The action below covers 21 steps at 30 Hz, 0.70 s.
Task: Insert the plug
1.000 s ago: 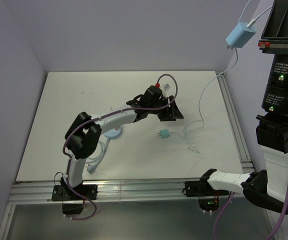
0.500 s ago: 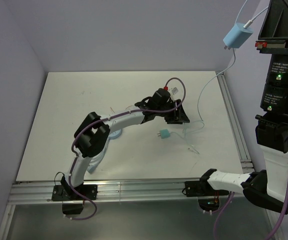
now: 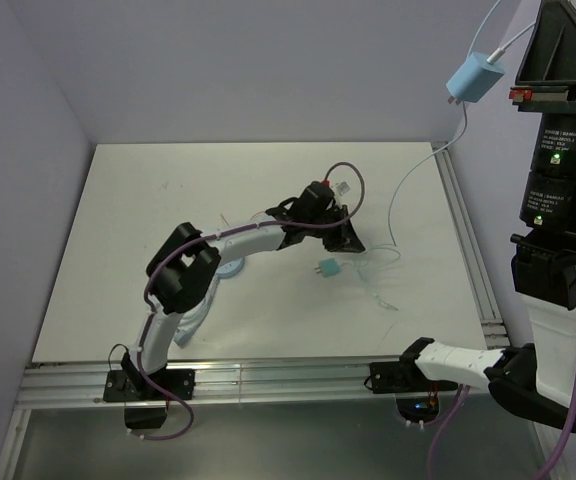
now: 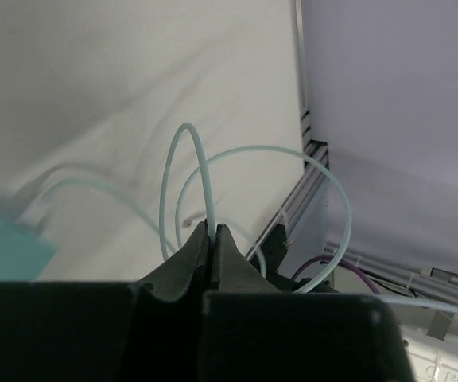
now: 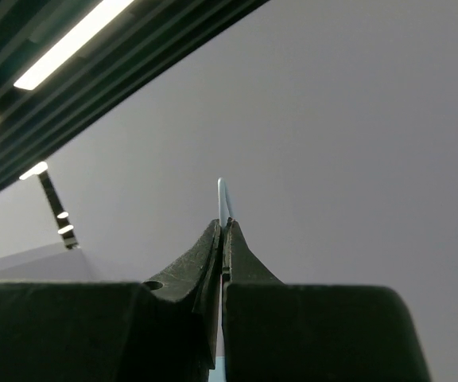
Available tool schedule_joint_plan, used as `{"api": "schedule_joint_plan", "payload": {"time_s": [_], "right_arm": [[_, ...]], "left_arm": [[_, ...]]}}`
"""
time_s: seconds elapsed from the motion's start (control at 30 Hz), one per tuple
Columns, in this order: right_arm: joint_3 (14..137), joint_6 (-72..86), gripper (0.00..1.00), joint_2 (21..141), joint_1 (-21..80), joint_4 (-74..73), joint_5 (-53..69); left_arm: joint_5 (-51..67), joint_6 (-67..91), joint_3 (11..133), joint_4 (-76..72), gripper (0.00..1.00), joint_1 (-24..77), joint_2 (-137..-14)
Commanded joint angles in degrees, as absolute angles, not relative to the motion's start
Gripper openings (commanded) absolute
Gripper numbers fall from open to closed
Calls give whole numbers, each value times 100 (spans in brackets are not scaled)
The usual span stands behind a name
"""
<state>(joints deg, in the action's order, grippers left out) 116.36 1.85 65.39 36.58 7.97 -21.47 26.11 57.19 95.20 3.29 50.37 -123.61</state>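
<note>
A small teal plug (image 3: 326, 268) lies on the white table (image 3: 148, 230), blurred at the lower left of the left wrist view (image 4: 6, 248). A thin pale teal cable (image 3: 380, 262) curls in loops beside it. My left gripper (image 3: 348, 240) (image 4: 213, 228) is shut on one loop of that cable (image 4: 205, 179), just right of the plug. My right arm (image 3: 560, 190) is raised high at the right. My right gripper (image 5: 223, 224) is shut on a thin pale cable (image 5: 223, 195), and a light blue charger block (image 3: 471, 78) hangs from it in the air.
A pale blue round object (image 3: 230, 268) with its own cord (image 3: 193, 318) lies under the left arm. Metal rails run along the table's right edge (image 3: 468, 250) and front edge (image 3: 268, 375). Walls close in the left and back sides.
My left gripper has shut on the cable loop, having moved down a little. The right arm and hanging block have barely moved.
</note>
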Motion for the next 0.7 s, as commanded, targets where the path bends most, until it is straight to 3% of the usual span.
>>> {"api": "schedule_joint_plan", "payload": {"time_s": [0.0, 0.2, 0.33, 0.67], "right_arm": [[11453, -374, 0, 6390, 3630, 1045, -2557], [11443, -1991, 0, 6565, 3621, 1652, -3251], [11470, -2636, 0, 6635, 3621, 1968, -3322], [11557, -4410, 0, 7461, 3429, 2926, -3875]], "left_arm": [[2111, 5432, 8695, 290, 0, 4580, -11182], [1723, 5405, 7086, 509, 0, 3438, -9433], [1486, 5318, 6391, 764, 0, 3270, -8387], [2549, 4255, 6828, 2379, 0, 3278, -5602]]}}
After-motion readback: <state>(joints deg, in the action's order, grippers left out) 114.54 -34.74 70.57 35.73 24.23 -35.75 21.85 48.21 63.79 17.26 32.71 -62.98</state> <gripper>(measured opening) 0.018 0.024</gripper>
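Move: The left hand, with the teal cord in its fingers, has the round power strip about 32 cm to its left, 2 cm farther out and 12 cm lower. The teal plug lies some 5 cm to its left, level with it fore and aft and 12 cm below; the strip's own plug is about 43 cm left and 18 cm back. From the high right hand the power strip lies some 13 cm ahead, 45 cm left and 75 cm down. Still pinching teal cord, the left hand sweeps 25 cm left, then climbs; the right shifts right, twisting clockwise. ##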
